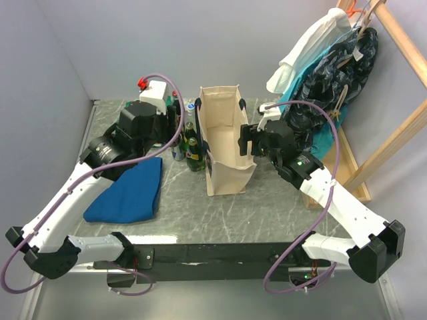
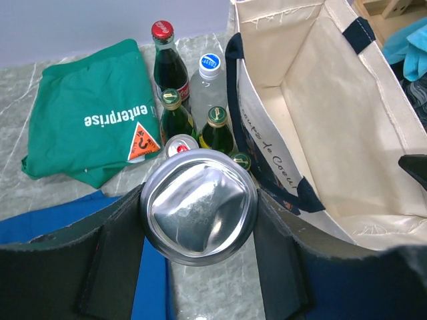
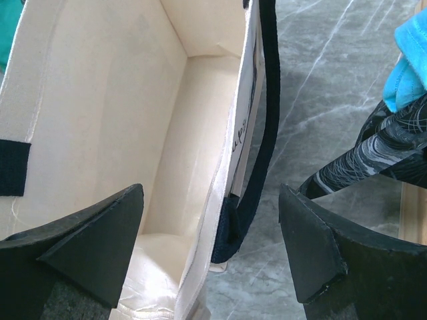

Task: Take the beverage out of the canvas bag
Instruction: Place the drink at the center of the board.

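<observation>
The cream canvas bag (image 1: 227, 143) stands upright and open mid-table; its inside (image 2: 333, 133) shows only bare canvas. My left gripper (image 2: 199, 217) is shut on a silver beverage can (image 2: 199, 207), whose shiny bottom faces the camera, held just left of the bag and above the table. My right gripper (image 3: 210, 247) is open at the bag's right side (image 1: 245, 141). One finger is inside the bag (image 3: 133, 100) and the other outside. The wall and its navy handle (image 3: 263, 133) pass between them untouched.
Left of the bag stand a cola bottle (image 2: 167, 63), a water bottle (image 2: 208, 80), green bottles (image 2: 217, 130) and another can (image 2: 179, 145). A green cloth (image 2: 93, 113) and a blue cloth (image 1: 130, 190) lie further left. A wooden clothes rack (image 1: 413, 125) stands at the right.
</observation>
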Motion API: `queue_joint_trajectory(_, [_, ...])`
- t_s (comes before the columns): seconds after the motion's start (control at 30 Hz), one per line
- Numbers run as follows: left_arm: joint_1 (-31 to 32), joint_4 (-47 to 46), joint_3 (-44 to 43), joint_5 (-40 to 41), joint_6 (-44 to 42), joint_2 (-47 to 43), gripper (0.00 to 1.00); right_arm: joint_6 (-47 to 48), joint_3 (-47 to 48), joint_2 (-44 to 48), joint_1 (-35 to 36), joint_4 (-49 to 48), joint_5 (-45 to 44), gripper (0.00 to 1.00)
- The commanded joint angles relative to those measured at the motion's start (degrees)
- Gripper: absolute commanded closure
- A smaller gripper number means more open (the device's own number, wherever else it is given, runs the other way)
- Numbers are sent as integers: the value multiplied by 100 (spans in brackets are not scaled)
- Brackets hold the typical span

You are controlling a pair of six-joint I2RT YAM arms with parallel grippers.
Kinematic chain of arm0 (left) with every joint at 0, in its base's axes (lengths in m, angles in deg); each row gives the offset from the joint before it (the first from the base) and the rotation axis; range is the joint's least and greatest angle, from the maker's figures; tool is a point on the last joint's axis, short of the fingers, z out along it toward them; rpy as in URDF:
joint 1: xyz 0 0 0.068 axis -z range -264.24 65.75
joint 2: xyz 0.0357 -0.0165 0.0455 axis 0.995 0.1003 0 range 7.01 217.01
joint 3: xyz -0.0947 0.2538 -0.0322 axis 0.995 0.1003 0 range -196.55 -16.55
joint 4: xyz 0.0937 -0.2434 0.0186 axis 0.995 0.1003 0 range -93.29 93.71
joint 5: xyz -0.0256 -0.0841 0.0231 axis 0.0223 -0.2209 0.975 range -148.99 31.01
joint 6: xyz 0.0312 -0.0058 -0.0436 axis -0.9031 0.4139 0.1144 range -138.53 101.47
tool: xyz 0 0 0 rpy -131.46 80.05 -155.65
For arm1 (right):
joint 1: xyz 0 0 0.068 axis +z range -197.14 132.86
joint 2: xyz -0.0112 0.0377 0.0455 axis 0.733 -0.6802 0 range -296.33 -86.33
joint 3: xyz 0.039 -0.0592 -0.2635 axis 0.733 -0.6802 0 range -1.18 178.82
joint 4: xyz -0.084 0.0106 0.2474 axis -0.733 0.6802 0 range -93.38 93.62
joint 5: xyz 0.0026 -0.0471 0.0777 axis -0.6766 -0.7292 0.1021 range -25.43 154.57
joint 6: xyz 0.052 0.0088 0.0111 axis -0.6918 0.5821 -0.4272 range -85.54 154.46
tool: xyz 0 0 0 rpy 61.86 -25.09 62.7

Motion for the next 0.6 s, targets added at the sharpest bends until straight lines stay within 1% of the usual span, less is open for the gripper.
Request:
queue_joint_trajectory(0.0, [20, -1103, 146, 243, 200, -299, 99, -18, 168, 140, 15, 0, 32, 12])
queue_joint_trajectory(0.3, [-6, -1700, 1086, 656, 244, -404, 99, -35, 19, 280, 15, 26, -21, 12])
queue_joint_trajectory(0.53, [-173, -1877, 1289, 498, 288, -307, 99, -9, 1, 307, 6, 35, -91, 12])
queue_joint_trajectory(0.57, [-277, -1912, 1316, 367, 331, -307, 99, -9, 1, 307, 15, 27, -82, 12])
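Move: The drink can is already in the left gripper, high above the board. The bare spot below it, just short of the bottles, lies about 4 cm ahead, 1 cm to the right and 34 cm down. The nearest green bottle stands some 7 cm ahead and 7 cm right, the small can 11 cm ahead and 1 cm right, and the canvas bag 8 cm ahead and 18 cm right. From the right hand the spot is about 2 cm ahead, 25 cm left and 22 cm down. Lower the left gripper about 6 cm with the drink can still gripped, easing forward a little as it sinks towards the bare board in front of the small can and green bottles. Turn the wrist roughly 5 degrees counter-clockwise on the way and keep the fingers' hold unchanged; slow to a near stop at the bottom, still in the air. ##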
